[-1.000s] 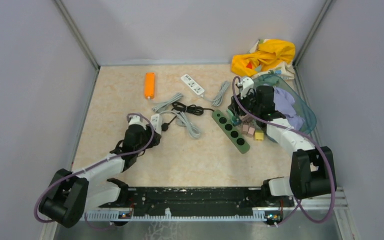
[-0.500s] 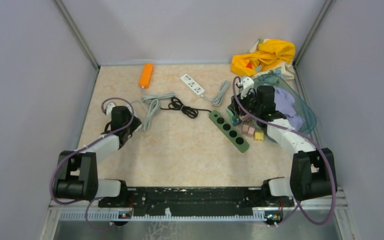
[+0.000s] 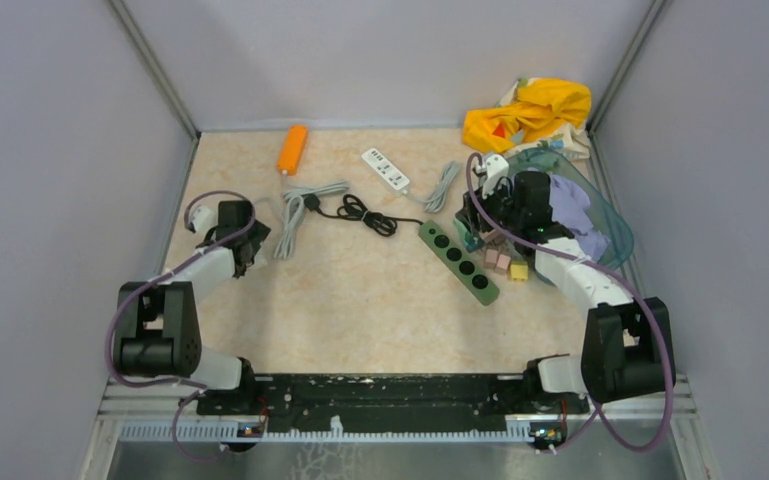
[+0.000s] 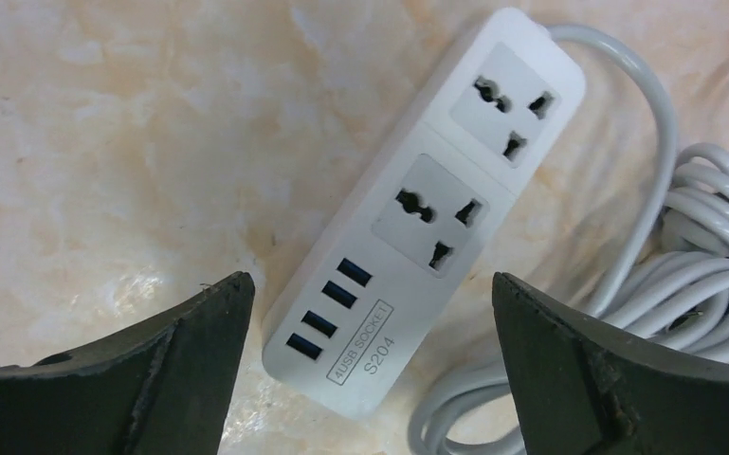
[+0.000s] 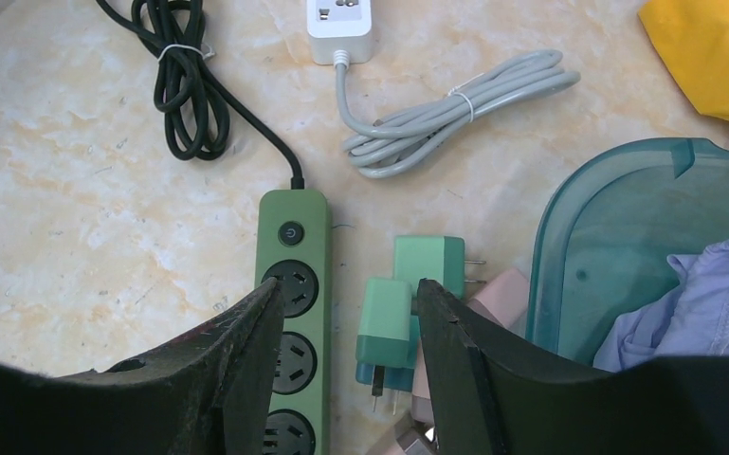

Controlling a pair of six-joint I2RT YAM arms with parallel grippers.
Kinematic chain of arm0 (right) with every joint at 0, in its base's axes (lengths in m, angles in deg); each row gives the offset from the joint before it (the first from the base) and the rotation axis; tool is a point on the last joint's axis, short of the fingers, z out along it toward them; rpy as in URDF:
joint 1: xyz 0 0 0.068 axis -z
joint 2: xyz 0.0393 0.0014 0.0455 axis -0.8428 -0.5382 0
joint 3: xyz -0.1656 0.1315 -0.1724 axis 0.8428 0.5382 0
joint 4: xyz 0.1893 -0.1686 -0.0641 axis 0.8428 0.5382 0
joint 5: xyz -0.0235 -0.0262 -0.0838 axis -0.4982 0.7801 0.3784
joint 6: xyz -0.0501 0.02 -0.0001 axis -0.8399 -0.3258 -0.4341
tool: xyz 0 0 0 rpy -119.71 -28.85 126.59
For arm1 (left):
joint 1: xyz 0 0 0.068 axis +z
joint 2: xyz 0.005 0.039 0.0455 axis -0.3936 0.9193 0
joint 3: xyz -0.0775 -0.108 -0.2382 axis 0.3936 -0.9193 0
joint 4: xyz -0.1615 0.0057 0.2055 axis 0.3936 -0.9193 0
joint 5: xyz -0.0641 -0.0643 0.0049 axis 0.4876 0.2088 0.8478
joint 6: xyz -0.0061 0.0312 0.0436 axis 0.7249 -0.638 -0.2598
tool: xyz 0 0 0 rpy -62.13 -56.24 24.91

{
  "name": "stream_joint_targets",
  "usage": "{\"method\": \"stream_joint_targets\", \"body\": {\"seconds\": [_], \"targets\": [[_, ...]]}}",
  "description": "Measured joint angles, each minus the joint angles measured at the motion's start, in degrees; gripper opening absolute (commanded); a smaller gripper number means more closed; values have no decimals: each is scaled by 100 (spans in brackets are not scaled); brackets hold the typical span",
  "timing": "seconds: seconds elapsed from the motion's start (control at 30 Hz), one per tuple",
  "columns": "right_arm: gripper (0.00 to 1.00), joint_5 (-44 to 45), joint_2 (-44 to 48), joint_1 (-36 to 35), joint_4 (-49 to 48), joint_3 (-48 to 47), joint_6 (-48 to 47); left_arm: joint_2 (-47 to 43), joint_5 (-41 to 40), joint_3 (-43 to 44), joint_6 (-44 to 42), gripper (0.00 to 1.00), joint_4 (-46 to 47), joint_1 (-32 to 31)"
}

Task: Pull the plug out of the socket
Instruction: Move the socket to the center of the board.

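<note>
The white socket strip (image 4: 417, 218) lies flat on the marble table, with both its outlets and its USB ports empty. My left gripper (image 4: 370, 282) hovers over its USB end, jaws wide open and touching nothing. In the top view that gripper (image 3: 250, 238) sits at the far left and covers the strip. The black plug (image 3: 312, 203) lies loose on the table beside the strip's grey coiled cable (image 3: 295, 208), its black cord (image 3: 365, 213) bundled to the right. My right gripper (image 5: 348, 284) stands partly open and empty above the green power strip (image 5: 294, 237).
Green adapters (image 5: 387, 318) and pink ones lie beside a teal container (image 5: 626, 218) holding cloth. A second white strip (image 3: 385, 168) with a grey cable, an orange object (image 3: 292, 148) and a yellow cloth (image 3: 530, 110) lie at the back. Walls close in left and right.
My left arm swung left and back, dragging the white strip and its cable along. Its jaws then opened and let go of the strip. The black plug now lies apart from the strip. The right arm stayed still.
</note>
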Motion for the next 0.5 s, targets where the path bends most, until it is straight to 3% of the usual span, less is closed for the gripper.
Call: {"method": "stream_joint_targets", "body": {"seconds": [0.23,0.5], "targets": [[54,-59,61,0,22,0,2,-273,22,31,90,100,-529,11],[54,-402,197,0,129,-9,-7,-1510,704,17,-125,100,-896,11]]}}
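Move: The white USB socket, already free of the left fingers, has its middle roughly 6 cm ahead of that hand, 2 cm left and 4 cm below; its near end lies between the open fingertips. Its grey cable bundle lies some 11 cm right and 6 cm ahead, and the orange socket about 26 cm ahead and 12 cm right. From the right hand the white USB socket is about 57 cm left, 4 cm farther out and 15 cm lower. Backing off about 2 cm at first, then climbing some 6 cm with a small shift right, the left hand leaves the near end of the white USB socket. Its fingers stay wide open and the wrist tips up and turns slightly clockwise, under 10 degrees. The right hand drifts about a centimetre each back, left and up, part-open and empty, turning slightly counter-clockwise. ##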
